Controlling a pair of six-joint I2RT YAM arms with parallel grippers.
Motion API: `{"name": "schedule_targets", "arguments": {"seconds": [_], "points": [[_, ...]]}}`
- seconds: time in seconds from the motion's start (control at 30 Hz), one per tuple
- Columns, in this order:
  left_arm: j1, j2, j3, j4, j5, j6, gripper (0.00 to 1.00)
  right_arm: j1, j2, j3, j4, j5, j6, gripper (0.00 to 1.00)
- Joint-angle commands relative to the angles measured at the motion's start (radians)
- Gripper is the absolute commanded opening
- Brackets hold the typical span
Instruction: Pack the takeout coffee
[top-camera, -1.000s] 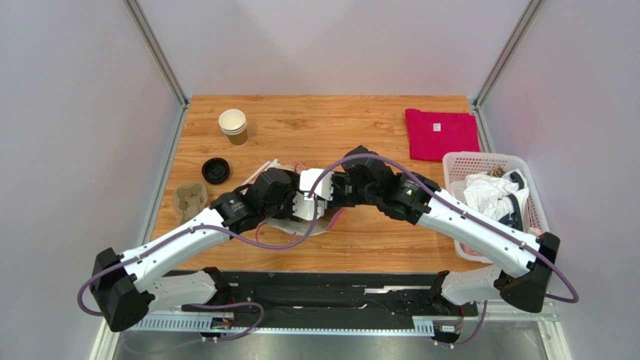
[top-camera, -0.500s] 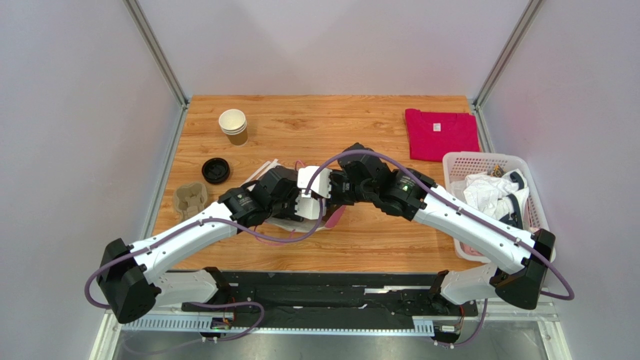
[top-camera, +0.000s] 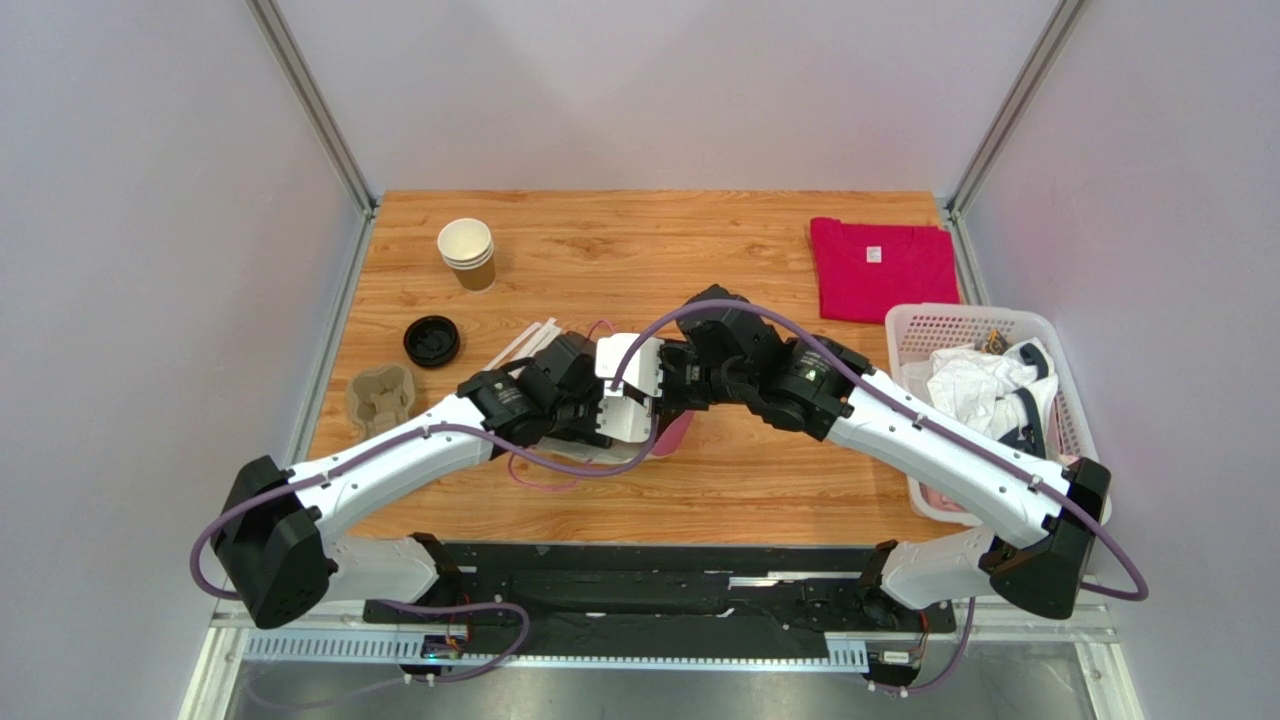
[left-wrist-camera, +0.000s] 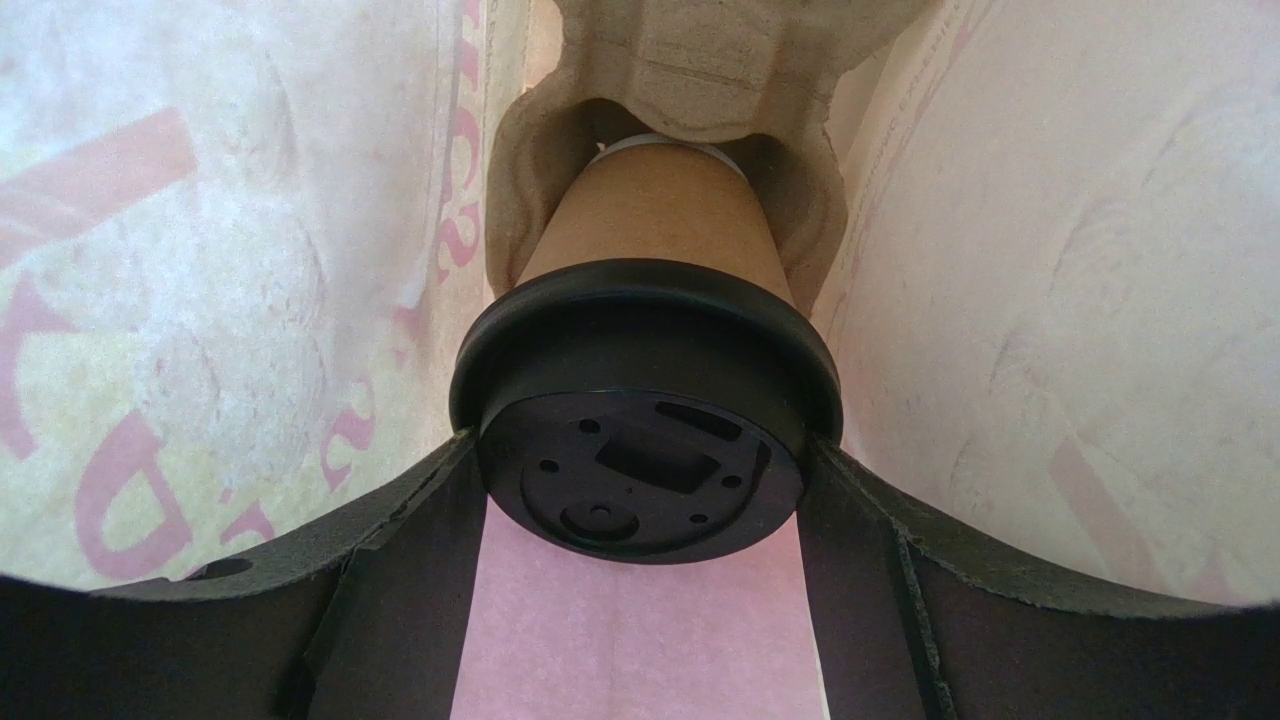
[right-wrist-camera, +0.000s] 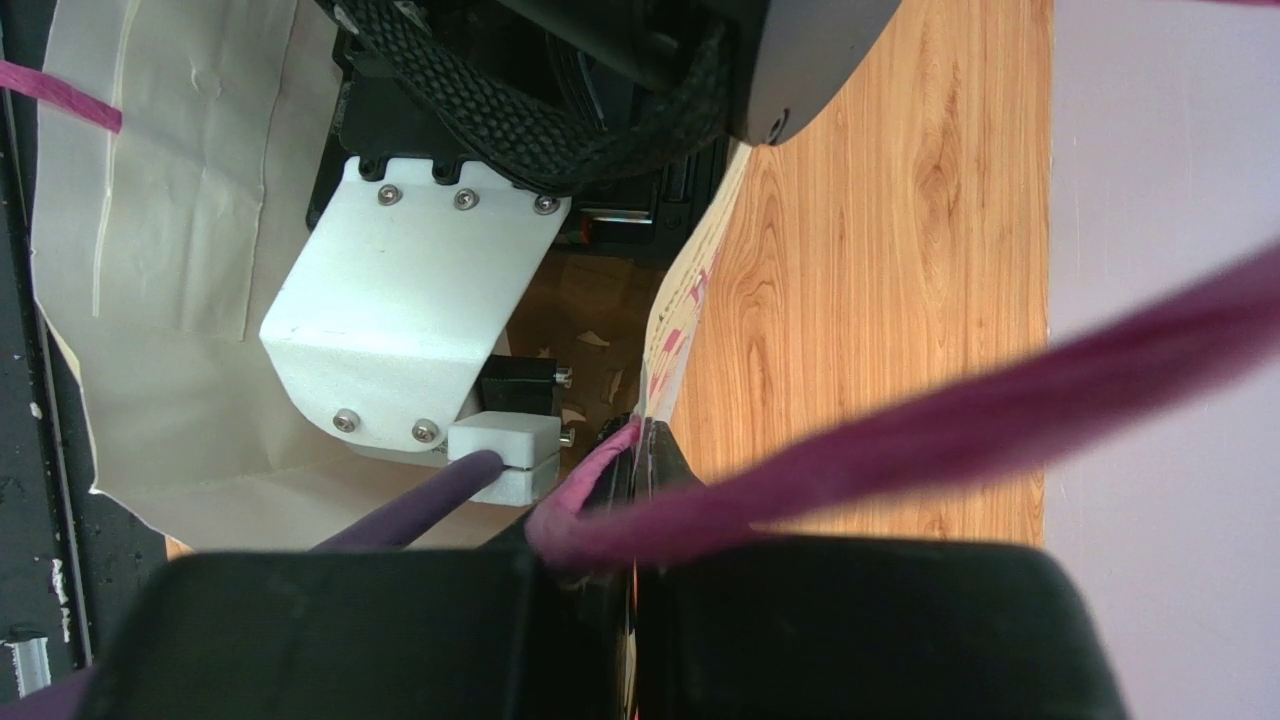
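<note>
In the left wrist view the takeout coffee (left-wrist-camera: 649, 225), a brown paper cup with a black lid (left-wrist-camera: 646, 465), lies inside the cream paper bag (left-wrist-camera: 226, 270). Its base sits in a grey pulp carrier (left-wrist-camera: 691, 60). My left gripper (left-wrist-camera: 643, 450) is deep in the bag, and its two fingers press the lid's rim from both sides. My right gripper (right-wrist-camera: 639, 450) is shut on the bag's mouth edge, beside a pink handle (right-wrist-camera: 902, 435). From above, both grippers meet at the bag (top-camera: 672, 432) mid-table, where the arms hide the cup.
A stack of open brown cups (top-camera: 467, 251) stands at the back left, with a loose black lid (top-camera: 431, 341) and a second pulp carrier (top-camera: 380, 396) nearer the left edge. A pink shirt (top-camera: 882, 267) lies at the back right. A white basket (top-camera: 984, 405) of clothes sits on the right.
My left arm has reached further down into the bag. The right arm and the bag's mouth have barely moved.
</note>
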Motion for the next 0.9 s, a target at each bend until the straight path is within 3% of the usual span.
{"name": "schedule_targets", "arguments": {"seconds": [0.0, 0.2, 0.43, 0.87], "points": [[0.021, 0.035, 0.045, 0.035, 0.018, 0.021, 0.00, -0.005, -0.020, 0.012, 0.018, -0.078, -0.020, 0.00], [0.049, 0.095, 0.084, 0.004, 0.068, 0.039, 0.00, -0.069, 0.003, 0.029, 0.015, -0.157, -0.031, 0.00], [0.093, 0.202, 0.177, -0.102, 0.156, 0.084, 0.00, -0.214, 0.071, 0.089, 0.001, -0.396, -0.111, 0.00], [0.175, 0.490, 0.511, -0.391, 0.284, 0.163, 0.01, -0.332, 0.204, 0.216, -0.111, -0.553, -0.215, 0.00]]}}
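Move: The left hand is already inside the bag, its fingers around the lidded coffee cup that sits in its carrier; the bag's middle is about 3 cm to its right, 2 cm back and roughly level in height. The straws lie on the table some 11 cm to the left hand's left and 5 cm ahead, the spare lid about 21 cm left and 10 cm ahead, both some 13 cm below. From the right hand the bag's middle is about 8 cm left, 2 cm back and 12 cm below. Still gripping the cup's lid inside the bag, and with the right fingers still pinching the rim at its right-hand end, the two arms travel together away from the base: left about 6 cm forward and a little right, right about 7 cm forward, both gathering speed. The left wrist tips some 15 degrees, its fingers pointing more steeply down; neither hand opens. ##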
